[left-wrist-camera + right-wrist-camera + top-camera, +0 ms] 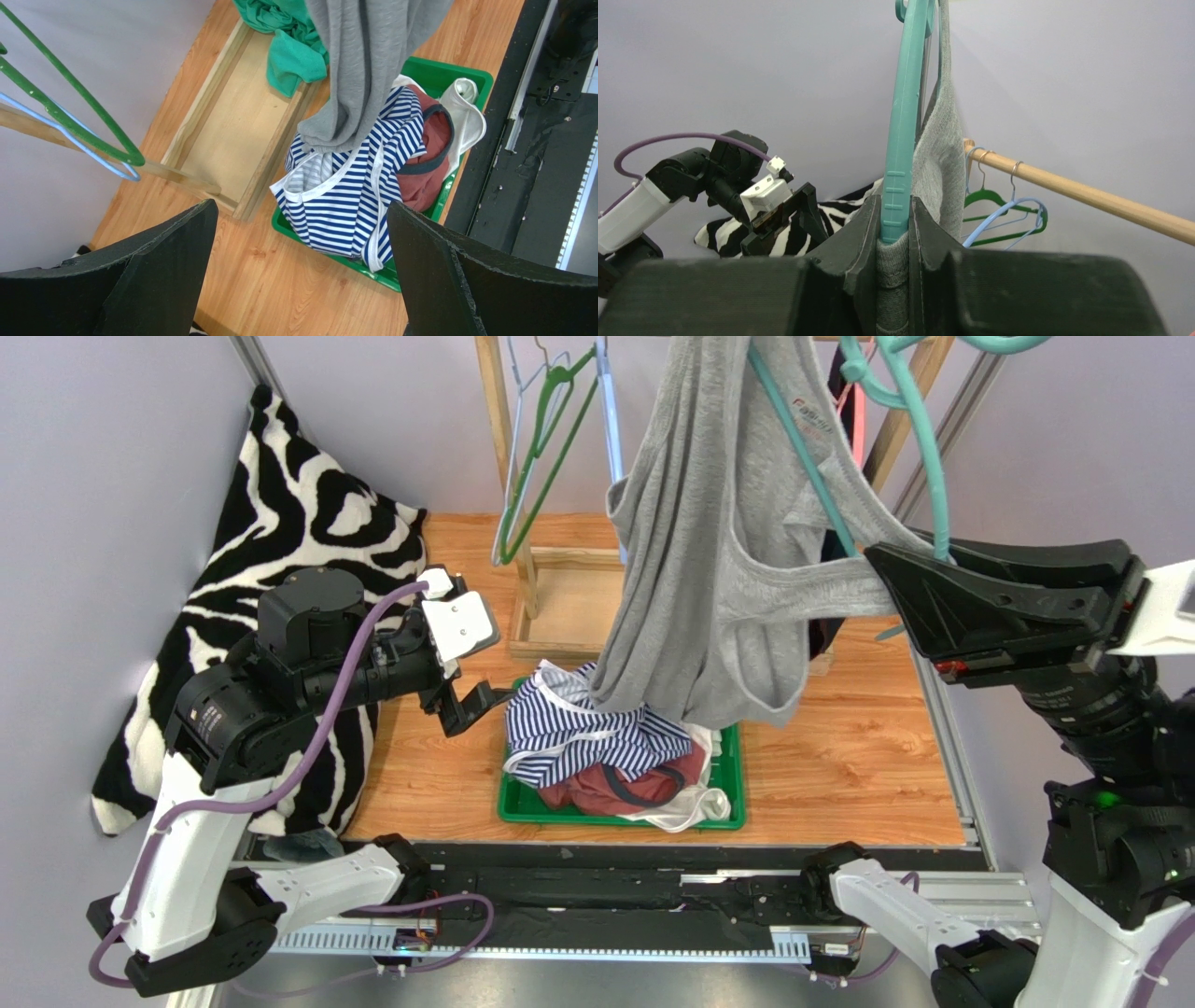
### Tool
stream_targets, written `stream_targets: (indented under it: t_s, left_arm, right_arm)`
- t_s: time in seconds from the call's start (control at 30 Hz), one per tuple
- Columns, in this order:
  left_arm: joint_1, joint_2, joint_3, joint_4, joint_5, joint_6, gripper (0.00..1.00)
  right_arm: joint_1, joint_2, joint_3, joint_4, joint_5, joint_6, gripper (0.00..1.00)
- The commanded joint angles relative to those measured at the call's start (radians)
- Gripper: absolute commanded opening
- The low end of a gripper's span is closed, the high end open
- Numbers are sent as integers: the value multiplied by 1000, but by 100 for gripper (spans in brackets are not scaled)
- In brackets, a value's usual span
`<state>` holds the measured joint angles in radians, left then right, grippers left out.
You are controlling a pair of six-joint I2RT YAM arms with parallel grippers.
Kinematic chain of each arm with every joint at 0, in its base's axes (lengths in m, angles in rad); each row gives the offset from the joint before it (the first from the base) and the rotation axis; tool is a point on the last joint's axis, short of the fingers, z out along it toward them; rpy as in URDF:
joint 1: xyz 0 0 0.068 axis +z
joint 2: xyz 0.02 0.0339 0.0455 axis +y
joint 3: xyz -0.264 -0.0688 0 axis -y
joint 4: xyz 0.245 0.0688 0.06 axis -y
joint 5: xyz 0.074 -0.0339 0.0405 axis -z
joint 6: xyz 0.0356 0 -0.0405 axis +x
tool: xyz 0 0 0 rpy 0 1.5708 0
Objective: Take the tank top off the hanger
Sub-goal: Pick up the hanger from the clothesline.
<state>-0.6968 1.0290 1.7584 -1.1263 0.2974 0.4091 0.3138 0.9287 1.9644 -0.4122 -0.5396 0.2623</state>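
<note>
A grey tank top [701,546] hangs from a teal hanger [936,490] above the table, its hem hanging free above the clothes in the green bin [617,812]. My right gripper [881,563] is shut on the hanger's lower end, pinching a grey strap with it. In the right wrist view the hanger [904,105] and the tank top [934,154] rise from between the closed jaws of the right gripper [894,224]. My left gripper [470,707] stands open to the left of the bin, holding nothing. In the left wrist view the left gripper [300,210] looks down past the tank top [365,63].
The bin [456,70] holds a blue-striped shirt [589,721], a dark red garment and a white one. A wooden tray [575,602] lies behind it. Green and blue hangers [540,462] hang on a wooden rod [1088,196]. A zebra-print cloth [309,518] drapes at the left.
</note>
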Motion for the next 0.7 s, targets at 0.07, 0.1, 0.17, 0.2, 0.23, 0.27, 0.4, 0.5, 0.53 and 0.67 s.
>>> stream_targets:
  t_s: [0.07,0.1,0.17,0.2,0.23,0.27,0.4,0.5,0.53,0.67]
  left_arm:
    - [5,-6,-5,26,-1,-9,99]
    - [5,-7,-8,26,-6,-7,99]
    - [6,-12,-7,31,-15,-6,99]
    - [5,-14,-5,36,-33,-1,99]
    - [5,-15,-4,36,-43,3,99]
    - [5,-14,10,27,-53,13,99]
    - [5,-7,68,-21,-139,42,99]
    - [5,-10,150,-70,-144,66,99]
    - [5,-12,173,-96,-132,74,99]
    - [5,-35,283,-125,-38,117,99]
  right_arm:
    - [4,4,-62,39,-123,14,0]
    - [5,4,-70,30,-179,14,0]
    - [4,-2,-113,-13,-235,5,0]
    - [4,-7,-133,-25,-296,-3,0]
    - [4,-22,-156,-58,-310,-21,0]
    - [4,-30,-200,-77,-325,-34,0]
    - [4,-62,-274,-189,-385,-112,0]
    - [5,-83,-321,-264,-399,-162,0]
    - [5,-93,-335,-284,-399,-176,0]
    - [16,-102,-387,-324,-411,-210,0]
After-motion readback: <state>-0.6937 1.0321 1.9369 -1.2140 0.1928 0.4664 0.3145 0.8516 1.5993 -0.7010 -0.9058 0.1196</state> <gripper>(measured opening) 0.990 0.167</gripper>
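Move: Out ahead and below lies the green tray that the right hand is bringing its hanger over, roughly 7 cm forward, 17 cm left and 63 cm below. The striped tank top in it sits some 5 cm left of the tray's middle and 3 cm farther out. On the clothesline the empty green hanger is about 26 cm ahead of the right hand, 25 cm left and 22 cm below. From the left hand the tray is level fore-and-aft, 12 cm right, 39 cm below. Lowering the teal hanger with the grey tank top still pinched at one end, the right hand sinks about 17 cm and drifts 5 cm left towards the tray, tipping its fingers down from their upward slant while turning counter-clockwise, some 35 degrees in all. Late on, the left hand, wide open and empty, rises about 4 cm and shifts 3 cm left. ##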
